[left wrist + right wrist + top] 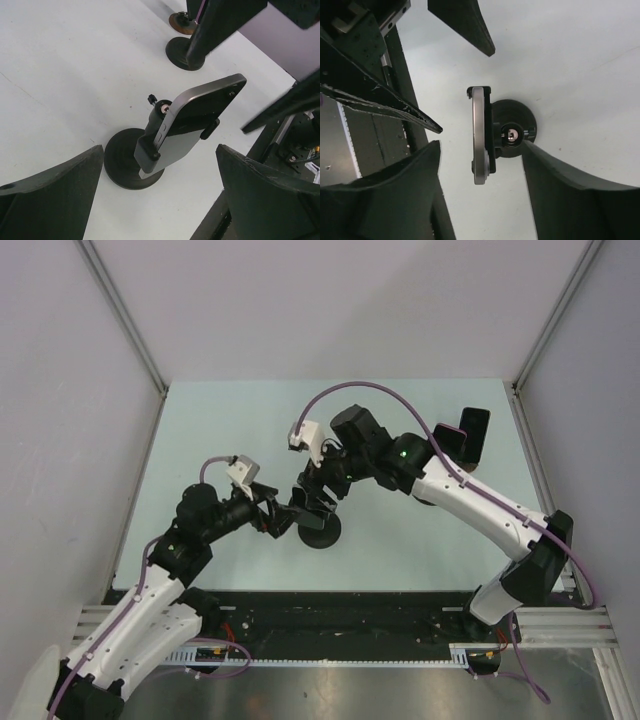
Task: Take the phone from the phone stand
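The phone (pixel 200 107), silver-edged with a dark face, sits tilted in the clamp of the black phone stand (pixel 127 162) with its round base on the table. In the top view the stand (pixel 320 533) is at mid-table between both arms. My left gripper (pixel 160 150) is open, its fingers either side of the stand and apart from it. In the right wrist view the phone (pixel 478 135) shows edge-on against the stand (pixel 514 127). My right gripper (pixel 481 145) is open above it, its fingers straddling the phone and stand without a grip.
A second dark phone on a stand (pixel 470 435) is at the back right, and its black base (pixel 184 51) shows in the left wrist view. The table's near edge has a black rail (pixel 350 615). Grey walls enclose the table.
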`<control>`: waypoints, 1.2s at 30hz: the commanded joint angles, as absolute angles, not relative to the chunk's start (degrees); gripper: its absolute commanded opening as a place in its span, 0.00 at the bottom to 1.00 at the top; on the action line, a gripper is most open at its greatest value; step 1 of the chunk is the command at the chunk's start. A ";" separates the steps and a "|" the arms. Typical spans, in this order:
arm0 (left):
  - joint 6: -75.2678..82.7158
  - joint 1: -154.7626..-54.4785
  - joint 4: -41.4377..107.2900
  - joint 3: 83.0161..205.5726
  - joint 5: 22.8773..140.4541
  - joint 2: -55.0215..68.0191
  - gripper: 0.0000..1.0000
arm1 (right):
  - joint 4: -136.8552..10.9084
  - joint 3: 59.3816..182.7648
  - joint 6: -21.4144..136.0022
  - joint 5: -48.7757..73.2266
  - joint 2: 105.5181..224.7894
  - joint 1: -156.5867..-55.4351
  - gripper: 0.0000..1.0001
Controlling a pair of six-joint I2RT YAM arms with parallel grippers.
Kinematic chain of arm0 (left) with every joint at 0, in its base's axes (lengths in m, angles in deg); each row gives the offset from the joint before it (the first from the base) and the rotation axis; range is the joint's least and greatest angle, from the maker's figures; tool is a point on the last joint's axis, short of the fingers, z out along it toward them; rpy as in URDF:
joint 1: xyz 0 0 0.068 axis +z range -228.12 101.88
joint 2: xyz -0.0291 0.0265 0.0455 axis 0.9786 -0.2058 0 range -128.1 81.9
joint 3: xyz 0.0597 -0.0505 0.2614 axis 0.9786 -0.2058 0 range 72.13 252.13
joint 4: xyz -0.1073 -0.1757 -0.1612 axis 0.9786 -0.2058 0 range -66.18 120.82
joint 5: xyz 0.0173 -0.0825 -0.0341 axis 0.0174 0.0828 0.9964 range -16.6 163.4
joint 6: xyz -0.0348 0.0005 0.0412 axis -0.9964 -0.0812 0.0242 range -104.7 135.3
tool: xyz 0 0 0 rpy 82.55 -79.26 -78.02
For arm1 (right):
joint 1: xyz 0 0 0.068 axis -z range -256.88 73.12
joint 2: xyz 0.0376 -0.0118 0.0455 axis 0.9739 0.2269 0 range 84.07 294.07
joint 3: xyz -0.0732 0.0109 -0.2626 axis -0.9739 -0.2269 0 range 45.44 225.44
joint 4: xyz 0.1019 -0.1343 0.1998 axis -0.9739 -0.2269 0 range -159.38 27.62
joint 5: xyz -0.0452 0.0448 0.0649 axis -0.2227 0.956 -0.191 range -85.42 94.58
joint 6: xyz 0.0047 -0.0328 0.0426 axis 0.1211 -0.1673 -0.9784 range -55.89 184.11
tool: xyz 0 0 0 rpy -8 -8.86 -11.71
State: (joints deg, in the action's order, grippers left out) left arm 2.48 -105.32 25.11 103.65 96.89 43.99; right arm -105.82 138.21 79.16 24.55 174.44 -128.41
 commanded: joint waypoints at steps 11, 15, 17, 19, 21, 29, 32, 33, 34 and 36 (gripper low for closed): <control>6.08 -105.63 26.25 106.58 97.58 42.18 1.00 | -89.63 124.91 63.68 7.07 160.46 -130.15 0.89; 4.41 -105.63 26.25 106.05 95.20 42.97 1.00 | -84.28 117.53 57.97 2.58 157.73 -131.46 0.93; 3.62 -105.63 26.25 105.61 92.85 44.81 1.00 | -82.86 115.67 57.69 -0.49 157.64 -134.00 0.94; 2.74 -105.54 26.25 104.39 90.82 47.52 1.00 | -79.79 111.47 57.87 -2.35 157.55 -135.85 0.96; 2.56 -105.63 26.34 103.16 88.45 49.38 1.00 | -75.84 108.64 57.17 -4.55 157.55 -137.70 0.96; 0.81 -105.63 26.25 102.01 87.73 51.23 1.00 | -67.21 99.85 56.80 -16.67 157.55 -137.97 0.95; 0.10 -105.63 26.25 102.10 88.17 50.79 1.00 | -67.65 99.49 57.08 -17.12 156.68 -136.48 0.93; 0.19 -105.54 26.17 102.10 88.43 50.62 1.00 | -67.65 99.40 56.99 -17.12 156.24 -135.86 0.93; 0.19 -105.54 26.16 102.18 88.96 50.44 1.00 | -67.83 99.23 57.34 -17.39 155.88 -135.68 0.93; 0.27 -105.63 26.25 102.18 89.49 50.00 1.00 | -68.70 99.14 58.56 -17.82 154.92 -135.33 0.92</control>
State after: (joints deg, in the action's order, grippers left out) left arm 1.46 -105.37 25.35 102.23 88.63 50.64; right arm -72.42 99.35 57.17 -13.24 158.35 -136.56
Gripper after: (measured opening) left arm 0.996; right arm 0.928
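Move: The right hand's fingers are still astride the phone, whose middle lies about 3 cm below the hand point and 1 cm left, level with it in reach. The phone stand's neck is roughly 3 cm ahead, 1 cm left and 8 cm below. Another phone stand lies some 15 cm ahead and 23 cm right, 8 cm below. From the left hand, the stand is about 3 cm ahead, 6 cm right and 7 cm below. The right fingers, already opening, spread wider and come free of the phone as the hand rises about 4 cm. It then slides right and sinks some 12 cm beside the stand, turning clockwise about 35 degrees, and ends with one fingertip close by the phone holder's right jaw. The left hand, wide open, drifts about 2 cm left and up, away from the phone. ##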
